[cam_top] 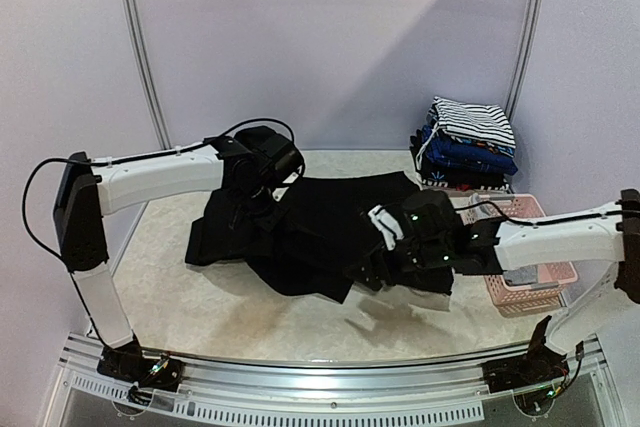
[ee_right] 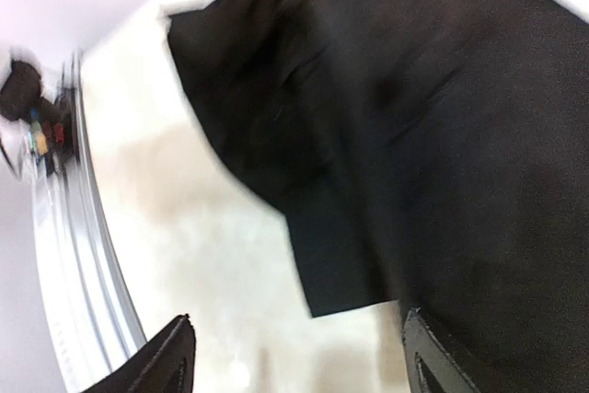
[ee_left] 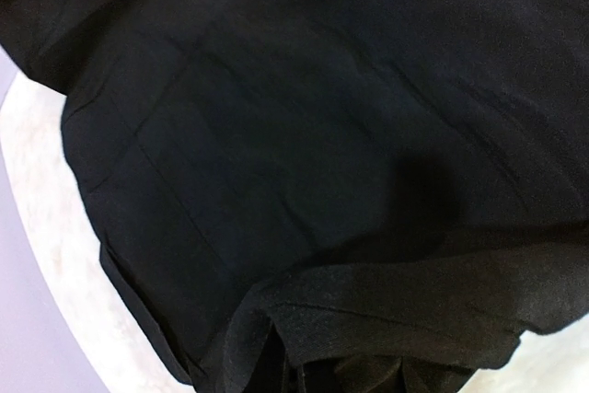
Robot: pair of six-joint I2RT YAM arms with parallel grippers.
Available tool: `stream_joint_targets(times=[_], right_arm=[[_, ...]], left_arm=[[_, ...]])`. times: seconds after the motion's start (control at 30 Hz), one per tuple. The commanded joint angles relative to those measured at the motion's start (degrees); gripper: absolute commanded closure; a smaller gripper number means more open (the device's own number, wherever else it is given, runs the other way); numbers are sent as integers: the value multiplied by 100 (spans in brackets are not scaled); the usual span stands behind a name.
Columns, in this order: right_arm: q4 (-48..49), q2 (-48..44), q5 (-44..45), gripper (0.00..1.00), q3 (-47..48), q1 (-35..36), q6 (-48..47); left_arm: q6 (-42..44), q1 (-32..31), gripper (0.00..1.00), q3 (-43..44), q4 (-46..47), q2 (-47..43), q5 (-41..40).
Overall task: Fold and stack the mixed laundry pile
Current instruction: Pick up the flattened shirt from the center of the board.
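A large plain black garment lies spread and rumpled across the middle of the table. My left gripper is raised over its left part and shut on the cloth. In the left wrist view black fabric fills the frame and a raised fold hides the fingers. My right gripper stands open over the garment's near right edge. In the right wrist view one fingertip is above bare table and the other is at the cloth, with a square corner of the garment just ahead.
A stack of folded clothes, topped by a black-and-white striped one, stands at the back right. A pink lattice basket sits at the right edge beside my right arm. The metal rail marks the table's near edge.
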Motion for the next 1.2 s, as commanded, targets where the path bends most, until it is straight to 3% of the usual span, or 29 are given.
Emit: stream_joint_targets(times=[0.0, 0.27, 0.5, 0.6, 0.8, 1.0, 1.17], right_arm=[[-149, 856, -282, 24, 432, 346, -426], [-624, 2048, 794, 32, 1232, 911, -723], [-974, 2658, 1844, 35, 1683, 971, -765], [-1107, 2791, 2072, 48, 1774, 1026, -783], [-1258, 2964, 2623, 61, 1835, 1096, -780], [-1409, 3014, 2616, 99, 1848, 1180, -809], [-1605, 2510, 1659, 100, 1693, 1339, -893]], left_arm=[[152, 108, 100, -47, -17, 97, 168], [106, 139, 100, -445, 198, -142, 258], [88, 148, 100, -680, 342, -252, 320], [72, 148, 100, -725, 359, -304, 320], [49, 148, 100, -830, 423, -408, 331], [-13, 148, 100, -919, 482, -467, 347], [-131, 127, 100, -1142, 590, -681, 425]])
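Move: The near edge of the black shirt, by its loose corner, is about 5 cm to the right hand's left, roughly 1 cm ahead and 11 cm below. The pink basket stands some 37 cm to that hand's right and 8 cm ahead; the folded stack is about 26 cm to its right and 33 cm ahead. From the left hand, already gripping the shirt, that edge lies around 15 cm right, 11 cm back and 11 cm down. The right hand pinches the shirt's near edge: it drops about 11 cm while swinging left and slightly back, then eases forward low over the cloth, tipping its left-pointing fingers some 30 degrees steeper before closing them fully. The left hand keeps its shut grip on the raised cloth and lowers it about 3 cm, easing slightly back. ##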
